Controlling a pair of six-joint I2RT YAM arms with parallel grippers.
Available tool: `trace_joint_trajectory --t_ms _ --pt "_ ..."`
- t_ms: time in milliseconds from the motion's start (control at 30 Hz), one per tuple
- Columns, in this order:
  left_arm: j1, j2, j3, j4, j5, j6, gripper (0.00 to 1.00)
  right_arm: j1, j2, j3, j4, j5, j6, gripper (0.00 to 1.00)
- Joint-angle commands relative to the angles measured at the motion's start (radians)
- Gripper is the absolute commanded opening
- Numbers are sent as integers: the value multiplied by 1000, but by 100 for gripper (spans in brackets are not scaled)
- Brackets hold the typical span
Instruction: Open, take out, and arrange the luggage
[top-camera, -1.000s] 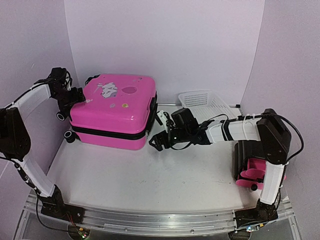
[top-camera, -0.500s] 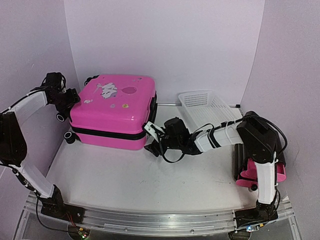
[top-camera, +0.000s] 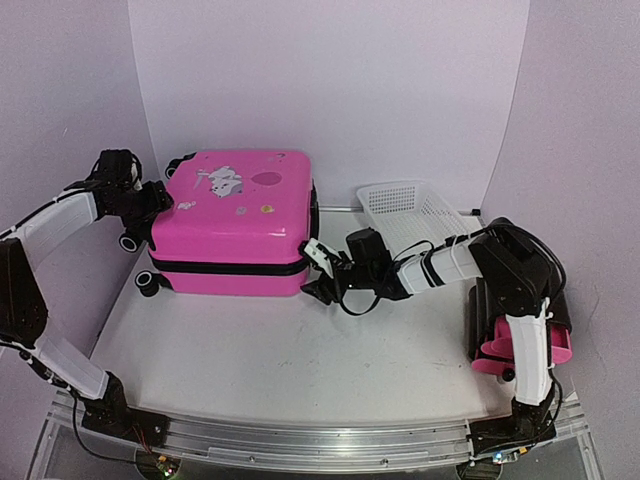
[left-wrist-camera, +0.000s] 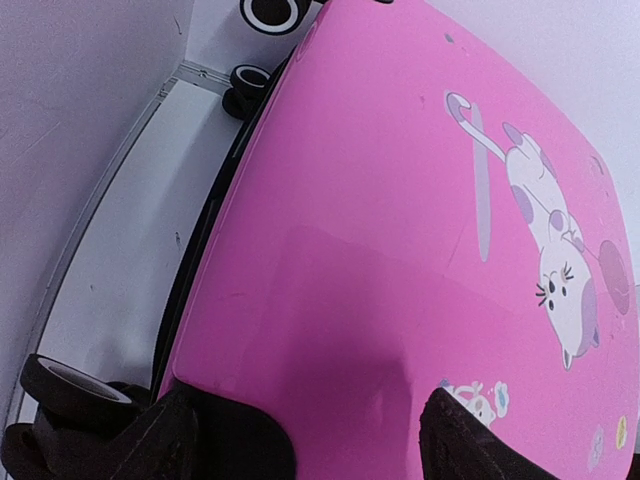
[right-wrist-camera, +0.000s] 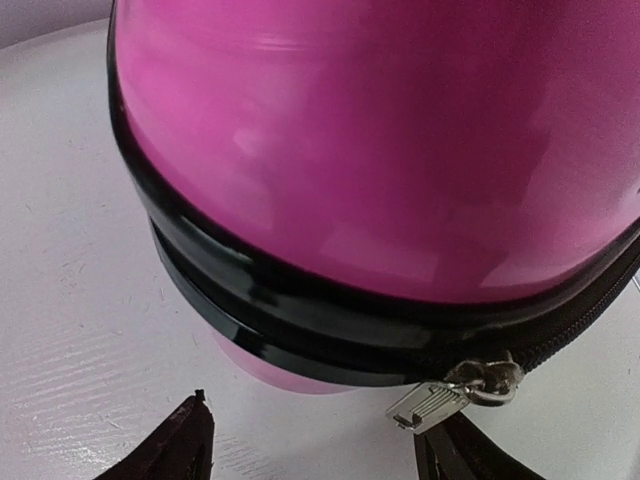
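The luggage (top-camera: 235, 220) is a hot-pink hard-shell suitcase lying flat and zipped at the back left, cat sticker (left-wrist-camera: 555, 250) on its lid. My left gripper (top-camera: 160, 205) sits at its left front corner. In the left wrist view the left gripper (left-wrist-camera: 315, 445) is open, with one finger off the corner and the other over the lid (left-wrist-camera: 400, 200). My right gripper (top-camera: 318, 270) is open and low at the suitcase's right front corner. In the right wrist view the silver zipper pull (right-wrist-camera: 440, 400) hangs from the black zipper band (right-wrist-camera: 300, 310), just above the right finger (right-wrist-camera: 470, 455) of the right gripper (right-wrist-camera: 320, 450).
A white mesh basket (top-camera: 410, 210) stands at the back right. A small black cabinet with pink drawers (top-camera: 520, 340) is beside the right arm. The suitcase's wheels (top-camera: 130, 242) face the left wall. Bare tabletop (top-camera: 300, 350) lies in front.
The suitcase has slid and turned to the right, squaring to the table. The left gripper followed its corner. The right gripper reached to the corner, then drew back right; both jaws narrowed a little.
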Motion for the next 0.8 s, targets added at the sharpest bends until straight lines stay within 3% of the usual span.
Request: trace_joint_trajectory --t_ms 0,267,767 --pt "-50 20 -63 -194 157 -58 77 13 -29 -9 118 -41 37 66" --pt "-51 13 -79 -187 150 -52 78 13 -69 -19 140 -57 81 64" --pt "-50 13 -76 -183 151 -49 78 13 -119 -24 172 -51 326 34"
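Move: The luggage's zipper pull, at its near right-hand corner, hangs about 3 cm ahead and 1 cm left of the right hand, roughly at its height. The luggage's middle is some 20 cm ahead, 20 cm left and 4 cm up; the white basket is about 22 cm ahead, 27 cm right and 3 cm lower. From the left hand, the pull lies some 32 cm right, 4 cm back and 16 cm below. Whether the right fingers touch the zipper pull can't be made out, but they close to about half their gap around its free end, beside the far finger. The right hand meanwhile rises about 2 cm at the luggage's corner and rolls some 10 degrees clockwise, looking along the fingers. The left hand stays against the luggage's left, wheeled end, fingers still open. ##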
